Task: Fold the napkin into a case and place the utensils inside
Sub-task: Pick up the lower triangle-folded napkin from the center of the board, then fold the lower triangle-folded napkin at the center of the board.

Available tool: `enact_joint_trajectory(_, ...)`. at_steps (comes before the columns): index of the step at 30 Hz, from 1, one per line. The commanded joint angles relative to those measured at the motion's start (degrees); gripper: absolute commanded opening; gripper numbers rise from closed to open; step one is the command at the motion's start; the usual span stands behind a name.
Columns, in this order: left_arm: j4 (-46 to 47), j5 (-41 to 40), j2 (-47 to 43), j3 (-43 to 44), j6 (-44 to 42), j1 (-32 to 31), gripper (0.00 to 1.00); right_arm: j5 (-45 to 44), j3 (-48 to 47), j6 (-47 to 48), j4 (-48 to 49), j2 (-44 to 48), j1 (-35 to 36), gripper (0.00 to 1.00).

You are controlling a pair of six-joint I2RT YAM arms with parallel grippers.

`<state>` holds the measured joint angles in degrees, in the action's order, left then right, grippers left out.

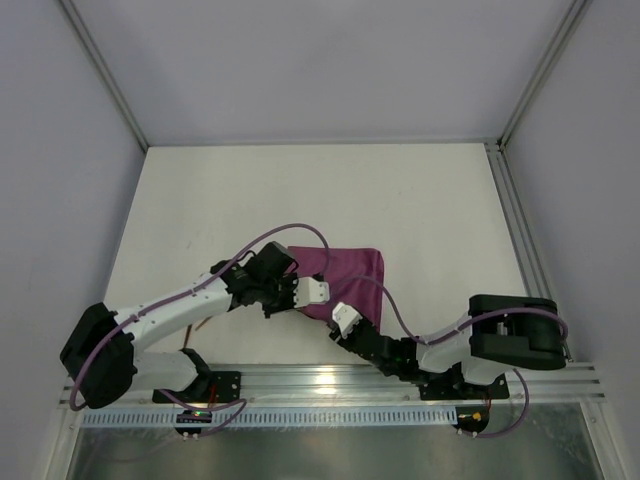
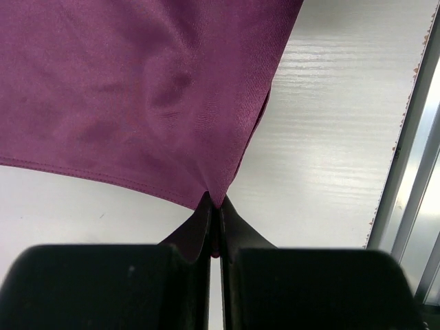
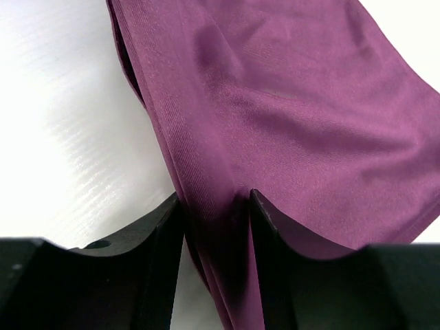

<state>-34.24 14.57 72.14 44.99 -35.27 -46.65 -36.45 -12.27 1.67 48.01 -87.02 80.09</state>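
Observation:
The plum-purple napkin (image 1: 345, 272) lies folded on the white table, between my two grippers. My left gripper (image 1: 318, 292) is shut on its near left corner. In the left wrist view the cloth (image 2: 137, 89) runs to a point pinched between the closed fingertips (image 2: 214, 203). My right gripper (image 1: 345, 318) is at the napkin's near edge. In the right wrist view its jaws (image 3: 214, 199) stand apart around a layered fold of cloth (image 3: 295, 103), with a gap on the left side. A thin copper sliver (image 1: 200, 327) shows under my left arm, possibly one of the utensils.
An aluminium rail (image 1: 330, 380) runs along the near table edge and shows in the left wrist view (image 2: 412, 172). A metal frame strip (image 1: 515, 230) borders the table on the right. Grey walls enclose the sides and back.

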Motion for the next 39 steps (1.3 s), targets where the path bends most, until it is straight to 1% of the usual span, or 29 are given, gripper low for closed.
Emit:
enact_joint_trajectory(1, -1.27, 1.96, -0.95, 1.41, -0.94, 0.42, 0.0, -0.47, 0.58, -5.27, -5.46, 3.96, -0.55, 0.46)
enact_joint_trajectory(5, -1.71, 2.13, -1.03, 1.15, -1.47, 1.04, 0.0, 1.73, 1.11, -7.73, -10.91, 7.48, -0.99, 0.45)
enact_joint_trajectory(8, -1.88, 2.74, -1.21, 1.24, -1.47, 1.3, 0.0, 2.87, 1.9, -8.7, -13.2, 10.11, -1.87, 0.39)
enact_joint_trajectory(12, -2.06, 3.19, -1.21, 1.41, -1.38, 1.56, 0.0, 5.24, 2.25, -8.53, -14.35, 12.49, -3.36, 0.27)
enact_joint_trajectory(14, -1.89, 3.27, -1.21, 1.24, -1.3, 1.65, 0.0, 8.57, 1.99, -7.83, -14.52, 12.93, -4.33, 0.21)
enact_joint_trajectory(15, -1.88, 3.36, -1.12, 1.24, -1.3, 1.65, 0.0, 9.8, 1.73, -7.65, -14.96, 12.93, -4.68, 0.15)
enact_joint_trajectory(17, -2.06, 3.36, -0.69, 1.32, -1.3, 1.65, 0.0, 13.93, 0.67, -7.39, -16.01, 13.54, -5.73, 0.08)
enact_joint_trajectory(19, -2.23, 3.28, -0.42, 1.15, -1.47, 1.83, 0.0, 18.23, -0.55, -7.38, -18.12, 14.33, -7.4, 0.03)
enact_joint_trajectory(20, -2.41, 3.27, -0.42, 1.06, -1.56, 1.92, 0.0, 23.56, -0.82, -7.73, -19.34, 14.86, -8.63, 0.03)
enact_joint_trajectory(21, -2.67, 3.36, -0.51, 1.06, -2.0, 2.18, 0.0, 27.18, -1.17, -7.74, -21.53, 16.52, -11.51, 0.03)
enact_joint_trajectory(22, -2.94, 3.28, -0.77, 0.98, -2.35, 2.27, 0.0, 30.0, -1.7, -7.74, -22.95, 17.58, -12.93, 0.03)
enact_joint_trajectory(24, -3.73, 2.93, -1.03, 0.97, -3.23, 2.62, 0.0, 39.83, -2.31, -7.21, -26.99, 20.57, -17.15, 0.03)
enact_joint_trajectory(26, -4.25, 1.52, -1.12, 0.89, -4.1, 2.71, 0.01, 45.99, -3.97, -6.07, -29.8, 21.54, -20.14, 0.03)
enact_joint_trajectory(27, -4.26, 1.43, -1.12, 0.89, -4.28, 2.71, 0.03, 52.47, -4.68, -5.63, -31.56, 21.37, -21.46, 0.03)
enact_joint_trajectory(28, -4.43, 1.6, -1.21, 0.89, -5.24, 2.71, 0.12, 55.31, -5.21, -5.37, -32.18, 20.32, -23.73, 0.03)
enact_joint_trajectory(30, -5.31, 2.74, -1.39, 0.8, -6.04, 2.71, 0.22, 61.2, -7.93, -4.84, -34.89, 18.39, -25.42, 0.03)
enact_joint_trajectory(31, -5.57, 3.27, -1.3, 0.8, -6.83, 2.71, 0.35, 62.88, -9.68, -4.66, -35.52, 16.29, -26.99, 0.03)
enact_joint_trajectory(32, -5.75, 3.54, -1.39, 0.8, -7.09, 2.71, 0.41, 64.73, -10.4, -4.4, -35.88, 15.14, -27.7, 0.03)
enact_joint_trajectory(33, -5.84, 3.62, -1.3, 0.71, -7.18, 2.71, 0.46, 66.23, -11.01, -4.4, -35.88, 14.17, -28.49, 0.03)
enact_joint_trajectory(34, -5.84, 3.89, -1.3, 0.62, -7.18, 2.71, 0.53, 69.03, -11.71, -4.57, -35.71, 13.12, -29.98, 0.03)
enact_joint_trajectory(36, -6.28, 3.54, -1.39, 0.8, -7.36, 2.53, 0.58, 69.93, -12.33, -4.49, -35.79, 10.83, -30.96, 0.03)
enact_joint_trajectory(37, -6.37, 3.28, -1.73, 1.15, -7.36, 2.45, 0.64, 70.37, -12.68, -4.31, -35.97, 10.3, -31.31, 0.03)
enact_joint_trajectory(39, -6.63, 1.96, -2.44, 1.59, -6.75, 2.01, 0.71, 72.38, -12.78, -4.66, -35.71, 9.24, -32.89, 0.03)
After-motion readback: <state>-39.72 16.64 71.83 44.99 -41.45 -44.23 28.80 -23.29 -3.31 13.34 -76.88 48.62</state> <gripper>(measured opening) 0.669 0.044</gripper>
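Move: Between the right hand's half-open fingers runs the napkin's folded lower edge; the stretch to grip is about 2 cm to the right, level with it in depth and height. The held lower-left corner is some 6 cm left, 2 cm farther out and 3 cm higher; the free lower-right corner lies about 9 cm right and 2 cm nearer. From the left hand, which still pinches that raised corner, the stretch to grip is about 8 cm right, 2 cm back, 3 cm lower. Sliding about 2 cm right along the napkin's lower edge, the right hand closes its fingers and pinches the fold, then eases back left and some 2 cm towards the base, rising slightly, while its wrist tips the fingers down some 40 degrees and swings counter-clockwise. The left hand keeps its corner until that grip is made, drifts about 2 cm left and opens wide to let go. ##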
